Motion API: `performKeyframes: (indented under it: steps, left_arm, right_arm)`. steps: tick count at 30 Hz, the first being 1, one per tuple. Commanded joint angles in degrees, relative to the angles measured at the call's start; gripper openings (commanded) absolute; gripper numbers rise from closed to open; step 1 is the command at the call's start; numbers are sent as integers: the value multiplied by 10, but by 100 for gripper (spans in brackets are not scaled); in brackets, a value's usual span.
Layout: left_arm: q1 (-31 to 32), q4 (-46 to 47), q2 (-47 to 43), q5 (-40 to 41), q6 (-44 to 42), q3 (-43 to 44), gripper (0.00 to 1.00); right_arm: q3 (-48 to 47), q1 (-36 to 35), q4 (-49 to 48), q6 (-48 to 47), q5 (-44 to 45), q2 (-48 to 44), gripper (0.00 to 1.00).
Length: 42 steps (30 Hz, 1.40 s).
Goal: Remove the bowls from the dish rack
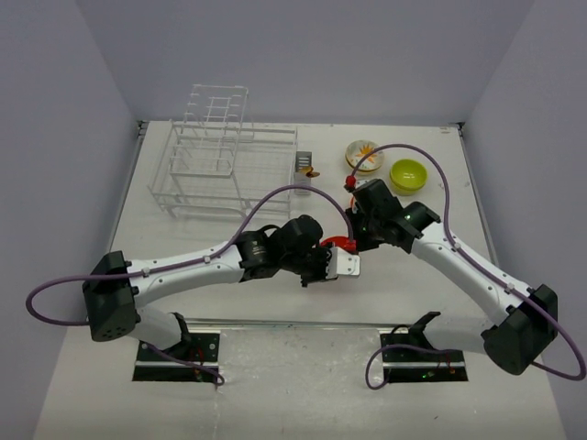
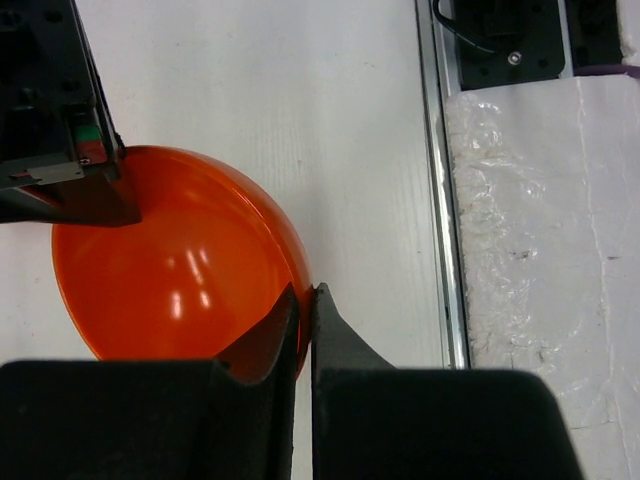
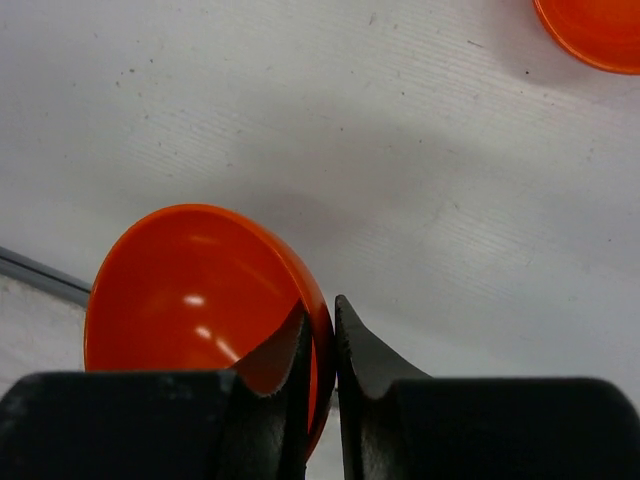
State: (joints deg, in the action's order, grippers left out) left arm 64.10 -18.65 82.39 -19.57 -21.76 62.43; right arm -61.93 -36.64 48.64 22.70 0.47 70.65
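An orange-red bowl (image 1: 337,243) hangs just above the table's middle, held from two sides. My left gripper (image 1: 330,261) is shut on its rim (image 2: 305,300), one finger inside the bowl (image 2: 180,270) and one outside. On another part of the rim, my right gripper (image 1: 352,240) is also shut, as the right wrist view shows (image 3: 325,315) with the bowl (image 3: 200,290) to the left of its fingers. The right gripper's black body (image 2: 60,150) shows in the left wrist view. The white wire dish rack (image 1: 220,165) stands at the back left.
At the back right a cream flower-pattern bowl (image 1: 364,153) and a lime-green bowl (image 1: 408,173) rest on the table. Another orange-red bowl (image 3: 595,30) lies near them, partly hidden by my right arm. A grey cutlery caddy (image 1: 304,163) hangs on the rack's right side.
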Motion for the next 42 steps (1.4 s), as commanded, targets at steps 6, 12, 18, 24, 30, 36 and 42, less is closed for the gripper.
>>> performKeyframes:
  steps: [6, 12, 18, 24, 30, 36, 42]
  left_arm:
    - [-5, 20, 30, 181, 21, 65, 39]
    - [-4, 36, -31, 271, 108, 45, 100]
    - [-4, 0, -135, 470, 284, 24, 100]
    - [-4, -111, -270, 624, 438, -5, 100]
    - [-4, -191, -388, 607, 476, -37, 100]
    - [-4, -160, -490, 653, 415, -98, 100]
    - [-13, -113, -537, 661, 408, -136, 100]
  right_arm:
    - [2, 24, -65, 26, -7, -13, 0]
    - [42, 136, -171, 106, 95, -46, 0]
    - [70, 206, -260, 166, 177, -46, 0]
    - [134, 236, -404, 186, 173, -22, 0]
    - [162, 250, -497, 183, 140, 34, 0]
    - [165, 259, -523, 166, 158, 79, 0]
    - [156, 260, -532, 156, 155, 113, 7]
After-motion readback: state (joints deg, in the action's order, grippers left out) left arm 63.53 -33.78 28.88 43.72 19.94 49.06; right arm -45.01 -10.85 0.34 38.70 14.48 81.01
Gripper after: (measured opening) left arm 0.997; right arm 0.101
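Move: The lower orange bowl stands on the table about 17 cm ahead of the right hand, 8 cm to its right and some 12 cm below, while both hands pinch the other orange bowl by its rim. The flowered bowls stand roughly 14 cm farther out than the lower bowl and 2 cm left of it, the green bowls 9 cm farther out and 11 cm right of it. From the left hand the lower bowl is about 25 cm ahead, 11 cm right and 13 cm down. The held orange bowl passes wholly to the right hand, which keeps its rim pinch and carries it about 17 cm forward and 12 cm right, turning some 45 degrees clockwise, then lowers it towards the lower orange bowl. The left hand opens wide and lets go as it slides forward, then swings up and well to the left, easing back and turning counter-clockwise. ##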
